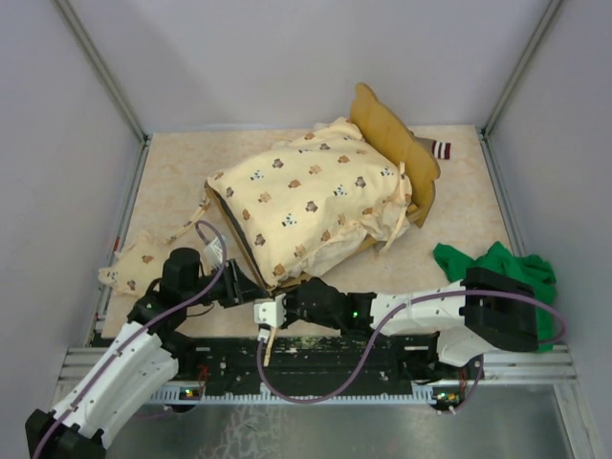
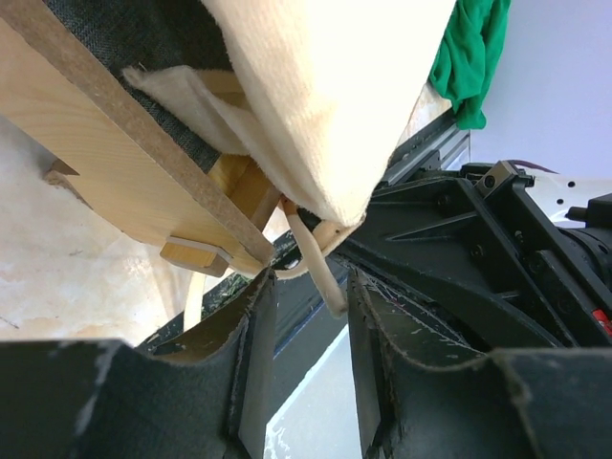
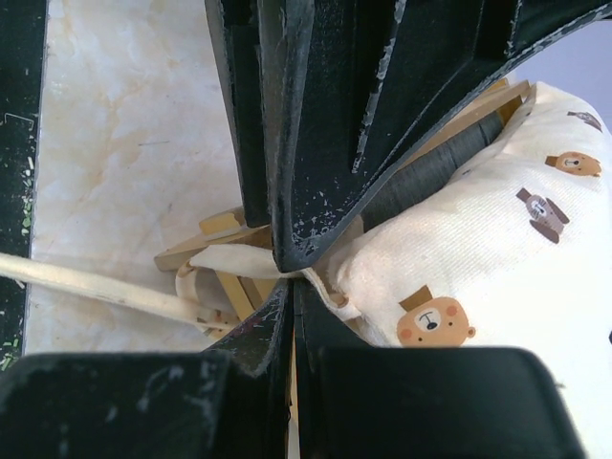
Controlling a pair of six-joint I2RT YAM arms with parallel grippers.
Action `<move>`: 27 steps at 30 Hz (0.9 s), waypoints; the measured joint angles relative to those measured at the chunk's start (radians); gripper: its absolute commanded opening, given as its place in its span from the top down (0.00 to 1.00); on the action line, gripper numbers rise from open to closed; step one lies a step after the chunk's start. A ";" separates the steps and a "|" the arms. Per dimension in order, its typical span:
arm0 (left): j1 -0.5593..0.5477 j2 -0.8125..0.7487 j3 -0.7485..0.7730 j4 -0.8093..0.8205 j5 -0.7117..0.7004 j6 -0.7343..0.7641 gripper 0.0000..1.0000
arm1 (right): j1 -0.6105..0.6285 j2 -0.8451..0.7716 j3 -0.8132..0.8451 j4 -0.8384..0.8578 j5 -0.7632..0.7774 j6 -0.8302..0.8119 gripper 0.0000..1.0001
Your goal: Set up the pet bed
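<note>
The pet bed (image 1: 394,145) stands mid-table, its wavy wooden headboard at the back right. A cream animal-print cushion (image 1: 311,196) covers most of it. In the left wrist view the bed's light-wood side rail (image 2: 115,163) and dark fabric base show under the cushion (image 2: 325,86). My left gripper (image 2: 308,287) is at the bed's near corner (image 1: 251,286), open, with the end of a cream tie (image 2: 323,277) hanging loose between its tips. My right gripper (image 3: 292,287) sits just beside it (image 1: 271,304), shut on another cream tie (image 3: 96,287) that trails off toward the table's front edge (image 1: 267,342).
A small cream animal-print pillow (image 1: 134,263) lies at the near left. A green cloth (image 1: 497,268) is bunched by the right arm's base. A striped item (image 1: 441,149) pokes out behind the headboard. Grey walls enclose the table on three sides.
</note>
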 measured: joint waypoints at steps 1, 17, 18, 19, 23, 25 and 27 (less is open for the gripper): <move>0.000 0.003 0.000 0.005 0.001 0.000 0.61 | 0.000 0.000 0.000 0.001 0.000 0.000 1.00; 0.000 0.025 0.008 0.029 -0.011 0.001 1.00 | 0.002 -0.035 -0.056 0.072 0.041 0.250 0.74; 0.000 0.026 0.011 0.029 -0.016 0.000 1.00 | 0.006 -0.051 -0.076 0.085 0.052 0.306 0.71; 0.000 0.027 0.015 0.027 -0.020 0.000 1.00 | 0.011 -0.068 -0.100 0.110 0.066 0.380 0.69; 0.000 0.026 0.034 0.025 -0.035 0.000 1.00 | 0.058 -0.103 -0.179 0.222 0.134 0.651 0.64; 0.000 0.020 0.042 0.023 -0.047 0.000 1.00 | 0.100 -0.099 -0.205 0.269 0.195 0.784 0.60; 0.000 0.013 0.053 0.014 -0.063 0.000 1.00 | 0.141 -0.076 -0.204 0.292 0.277 0.891 0.59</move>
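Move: The sheet's tie at the bed's near corner lies between the left hand's open fingertips, about 1 cm ahead and 1 cm right; it also sits at the shut right fingertips. From the left hand, the bed corner is roughly 2 cm ahead, 2 cm right and 5 cm lower, and the sheet corner some 3 cm ahead and 2 cm right, about 1 cm lower. Left fingers shut, pinching the tie; the right hand then opens, rolls some 50 degrees and backs off 5 cm. ##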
